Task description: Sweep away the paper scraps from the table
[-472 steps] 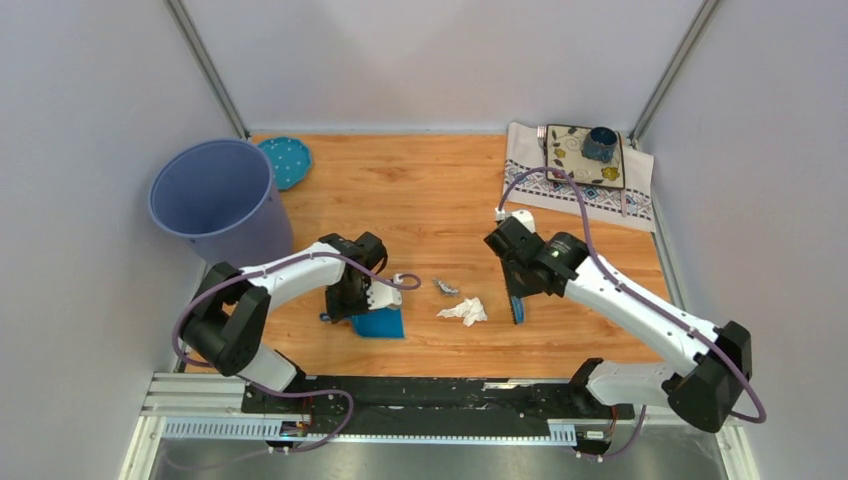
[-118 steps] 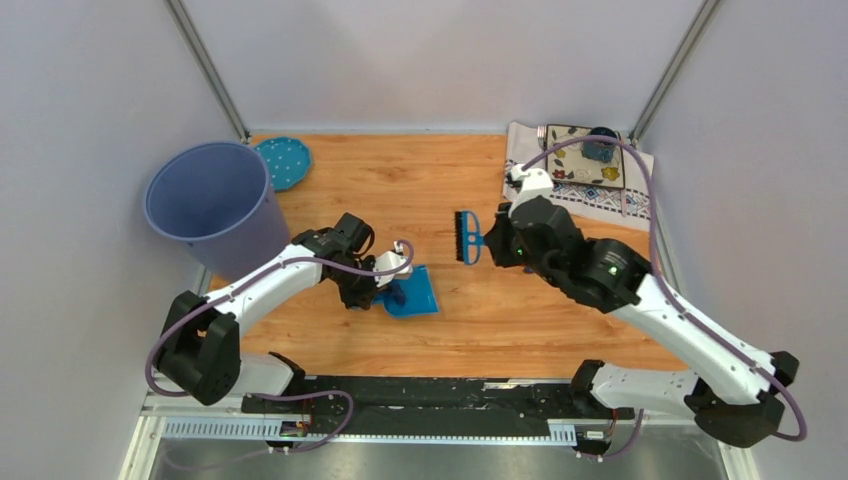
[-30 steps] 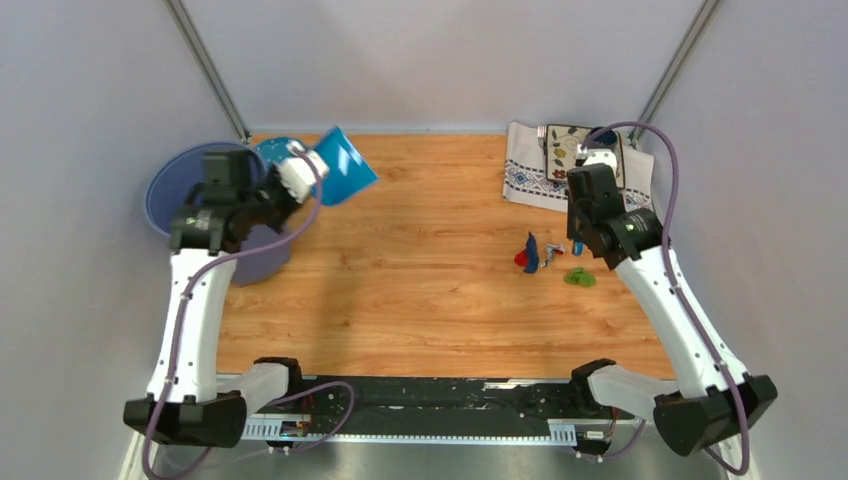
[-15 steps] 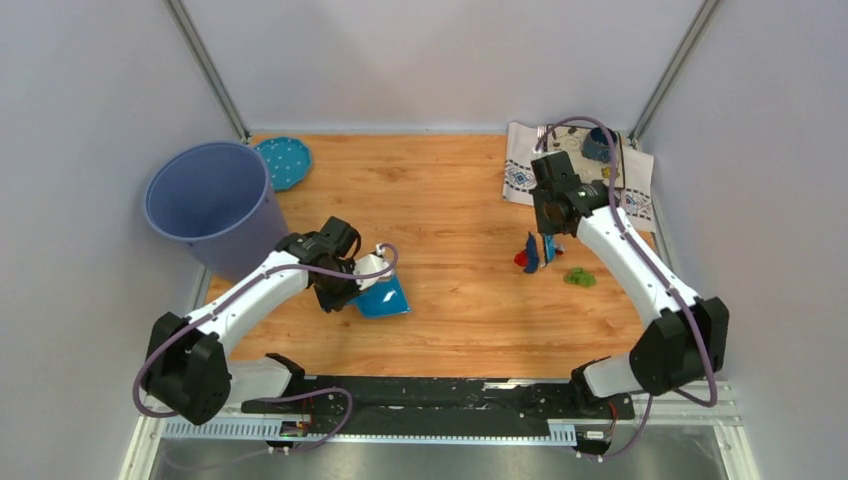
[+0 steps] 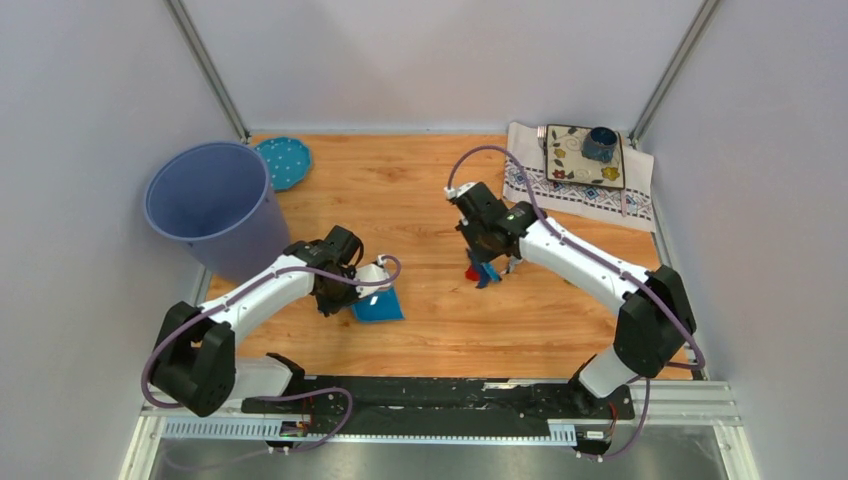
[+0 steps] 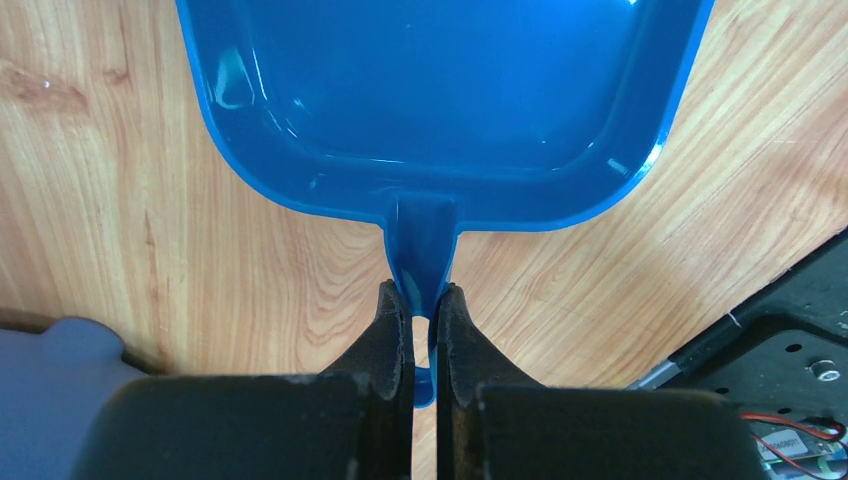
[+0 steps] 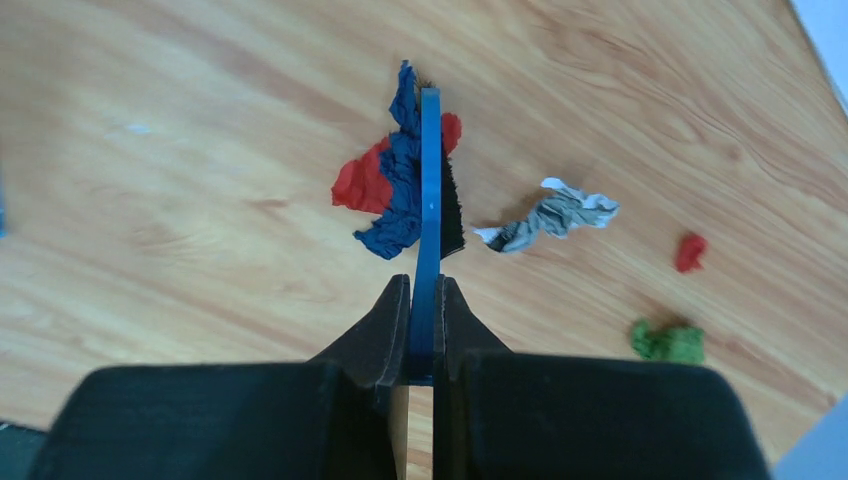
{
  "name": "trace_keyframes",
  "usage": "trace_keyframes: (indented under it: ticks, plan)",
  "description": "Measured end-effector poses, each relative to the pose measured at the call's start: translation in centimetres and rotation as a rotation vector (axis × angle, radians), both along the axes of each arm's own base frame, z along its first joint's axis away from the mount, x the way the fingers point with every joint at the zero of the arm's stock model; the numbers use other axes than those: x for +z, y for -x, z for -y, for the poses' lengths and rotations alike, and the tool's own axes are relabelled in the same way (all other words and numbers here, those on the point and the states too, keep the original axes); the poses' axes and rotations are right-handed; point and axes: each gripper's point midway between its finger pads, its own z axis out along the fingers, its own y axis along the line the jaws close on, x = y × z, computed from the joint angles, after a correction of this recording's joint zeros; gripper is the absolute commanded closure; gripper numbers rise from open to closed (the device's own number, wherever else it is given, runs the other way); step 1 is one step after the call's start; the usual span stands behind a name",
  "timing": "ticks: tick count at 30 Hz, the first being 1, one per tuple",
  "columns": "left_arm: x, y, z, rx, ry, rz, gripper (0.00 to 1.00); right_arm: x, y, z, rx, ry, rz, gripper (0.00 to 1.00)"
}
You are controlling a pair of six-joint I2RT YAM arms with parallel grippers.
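Observation:
My left gripper (image 5: 352, 290) is shut on the handle of a blue dustpan (image 5: 380, 306), which lies flat on the table (image 5: 420, 200). The left wrist view shows the pan (image 6: 440, 90) empty. My right gripper (image 5: 487, 252) is shut on a blue brush (image 7: 428, 180), seen in the right wrist view (image 7: 421, 285). The brush bristles rest against a dark blue scrap (image 7: 400, 195) and a red scrap (image 7: 352, 183), right of the dustpan (image 5: 473, 272). A white-grey scrap (image 7: 555, 215), a small red scrap (image 7: 690, 250) and a green scrap (image 7: 668, 340) lie right of the brush.
A tall blue bin (image 5: 210, 205) stands at the left, a teal dotted plate (image 5: 285, 160) behind it. A patterned cloth (image 5: 575, 192) with a tray and a blue cup (image 5: 601, 143) lies back right. A black rail (image 5: 430, 395) runs along the front.
My right gripper has swept the brush left, pushing the red and dark blue scraps toward the dustpan. The left arm brought the dustpan down from the bin to the table.

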Motion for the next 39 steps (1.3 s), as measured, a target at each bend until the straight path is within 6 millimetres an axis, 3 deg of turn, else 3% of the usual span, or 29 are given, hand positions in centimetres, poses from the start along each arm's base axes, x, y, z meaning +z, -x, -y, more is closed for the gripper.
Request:
trace_keyframes:
  ticks: [5, 9, 13, 16, 19, 22, 25, 31, 39]
  plan:
    - [-0.6, 0.0, -0.2, -0.013, -0.012, -0.001, 1.00, 0.3, 3.1, -5.5, 0.133, -0.079, -0.012, 1.00]
    - [-0.7, 0.0, -0.2, -0.026, -0.013, 0.001, 1.00, 1.8, 4.1, -7.6, 0.155, -0.144, -0.016, 1.00]
    - [-0.7, -0.1, -0.1, -0.033, -0.010, 0.001, 1.00, 5.2, 3.2, -7.6, 0.112, -0.182, 0.058, 1.00]
    - [-0.7, 0.0, 0.1, -0.044, 0.000, -0.003, 1.00, 7.7, 2.8, -6.6, 0.070, -0.196, 0.130, 1.00]
    - [-0.7, -0.1, 0.3, -0.066, -0.005, 0.007, 1.00, 8.6, 2.9, -5.2, 0.026, -0.192, 0.163, 1.00]
    - [-1.1, -0.2, 0.4, -0.087, -0.028, -0.001, 1.00, 7.7, 2.9, -4.3, -0.014, -0.173, 0.148, 1.00]
    - [-1.6, -0.3, 0.7, -0.096, -0.044, -0.024, 1.00, 5.2, 2.9, -4.2, -0.040, -0.135, 0.094, 1.00]
    - [-1.7, -0.8, 1.6, -0.118, -0.049, -0.027, 1.00, 0.7, 3.7, -6.2, -0.033, -0.124, -0.051, 1.00]
    - [-2.3, -0.9, 1.9, -0.116, -0.053, -0.041, 1.00, 3.0, 7.7, -14.7, 0.146, -0.378, -0.138, 1.00]
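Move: The dustpan's tray, the brush's goal, lies about 23 cm to the right hand's left, 6 cm nearer the base and 11 cm below. The crumpled blue and red scraps are at the brush head, roughly 2 cm left of that hand and 1 cm ahead. A grey scrap lies 4 cm to its right and 2 cm ahead. From the left hand, those blue and red scraps are some 31 cm right and 7 cm ahead; the tray is 9 cm right and 3 cm ahead. Leftward and somewhat back, the right hand sweeps the held brush with the blue and red scraps for about 8 cm, lifts 8 cm while easing back to the right, sets down and sweeps left again towards the dustpan, rolling its left side up some 20 degrees. The left hand keeps its grip on the dustpan handle, sinking and shifting right about 2 cm each to meet it. ##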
